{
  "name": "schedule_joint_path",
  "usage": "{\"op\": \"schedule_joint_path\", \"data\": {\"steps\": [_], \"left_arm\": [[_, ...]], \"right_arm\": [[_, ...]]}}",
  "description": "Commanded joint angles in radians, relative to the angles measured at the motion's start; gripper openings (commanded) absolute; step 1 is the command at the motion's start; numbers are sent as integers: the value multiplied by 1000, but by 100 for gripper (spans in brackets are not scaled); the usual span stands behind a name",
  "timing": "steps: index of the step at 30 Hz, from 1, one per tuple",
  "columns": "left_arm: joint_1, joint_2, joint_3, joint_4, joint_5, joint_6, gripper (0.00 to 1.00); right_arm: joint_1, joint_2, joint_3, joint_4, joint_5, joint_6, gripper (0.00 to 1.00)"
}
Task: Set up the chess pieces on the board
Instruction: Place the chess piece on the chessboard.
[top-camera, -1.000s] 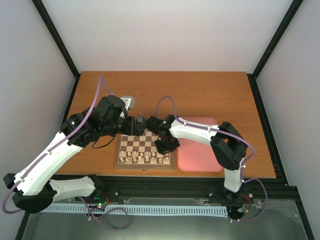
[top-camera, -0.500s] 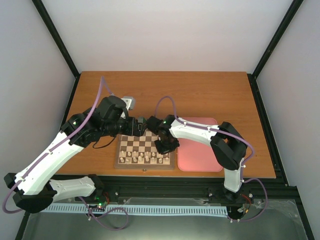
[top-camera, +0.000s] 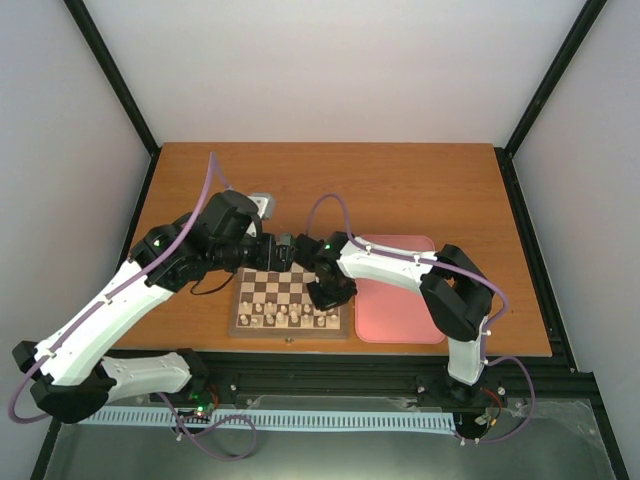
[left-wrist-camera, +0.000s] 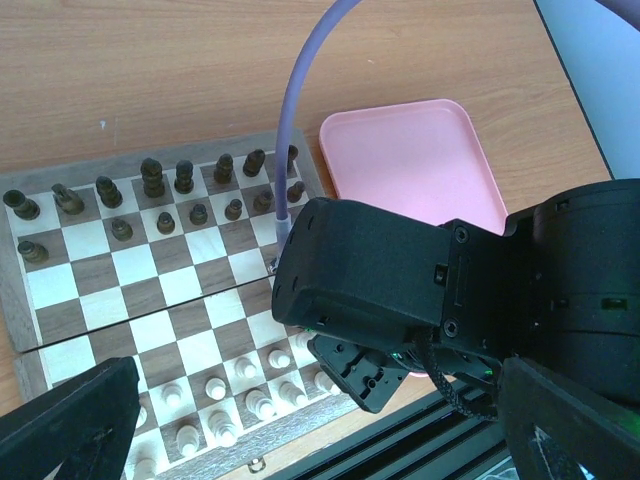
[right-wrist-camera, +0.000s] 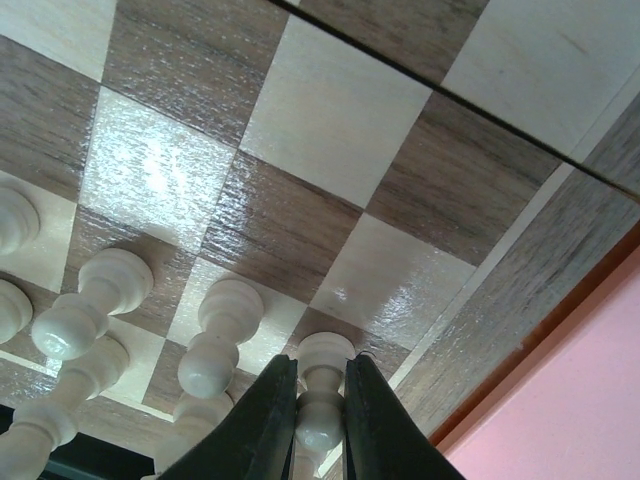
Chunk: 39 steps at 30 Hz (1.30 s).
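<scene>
The board (top-camera: 290, 333) lies at the table's near edge. Cream-white chess pieces (left-wrist-camera: 215, 392) fill its two near rows and dark pieces (left-wrist-camera: 152, 180) its far rows. My right gripper (right-wrist-camera: 320, 362) is shut on a white pawn (right-wrist-camera: 322, 425). The pawn's base meets a dark square in the second near row, beside the board's right border. From above, the right gripper (top-camera: 330, 293) hangs over the board's right side. My left gripper (top-camera: 283, 250) hovers open above the board's far edge, and its fingers (left-wrist-camera: 70, 420) hold nothing.
A pink tray (top-camera: 400, 300) lies right of the board, touching or nearly touching it. Other white pawns (right-wrist-camera: 210, 350) stand close on the left of the held one. The right arm's wrist (left-wrist-camera: 400, 290) fills the middle of the left wrist view, hiding part of the board.
The left arm has shifted a little to the right and back. The right gripper has edged slightly left over the board, still shut on the pawn.
</scene>
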Motion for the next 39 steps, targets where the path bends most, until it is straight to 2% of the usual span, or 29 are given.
{"op": "schedule_joint_path", "data": {"steps": [1, 23, 34, 39], "left_arm": [[-5, 6, 3, 26, 10, 1, 100], [-6, 16, -4, 35, 20, 0, 100], [-6, 17, -11, 41, 20, -5, 100], [-6, 29, -3, 45, 24, 2, 100]], "right_arm": [[23, 18, -13, 8, -4, 2, 14], [23, -8, -38, -7, 31, 12, 14], [23, -28, -35, -11, 44, 7, 29], [23, -31, -21, -11, 51, 2, 40]]}}
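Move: Directly under the right hand, about 3 cm down, is the board's right-edge square in the second row; the chess piece over it is already between the fingers, its middle 1 cm below. The next pawn stands some 3 cm left and level with it, a back-row piece about 3 cm nearer the base, the pink tray's middle 15 cm right and 4 cm ahead. From the left hand that square lies about 11 cm right, 2 cm back and far below. Holding the chess piece almost motionless over its edge square at first, the right hand then opens its fingers by roughly a fifth of their range and lets go of the head. As they part, the hand eases about 1 cm to the right and half a centimetre back and down, still pointing down, so the piece is left nearer one finger. ##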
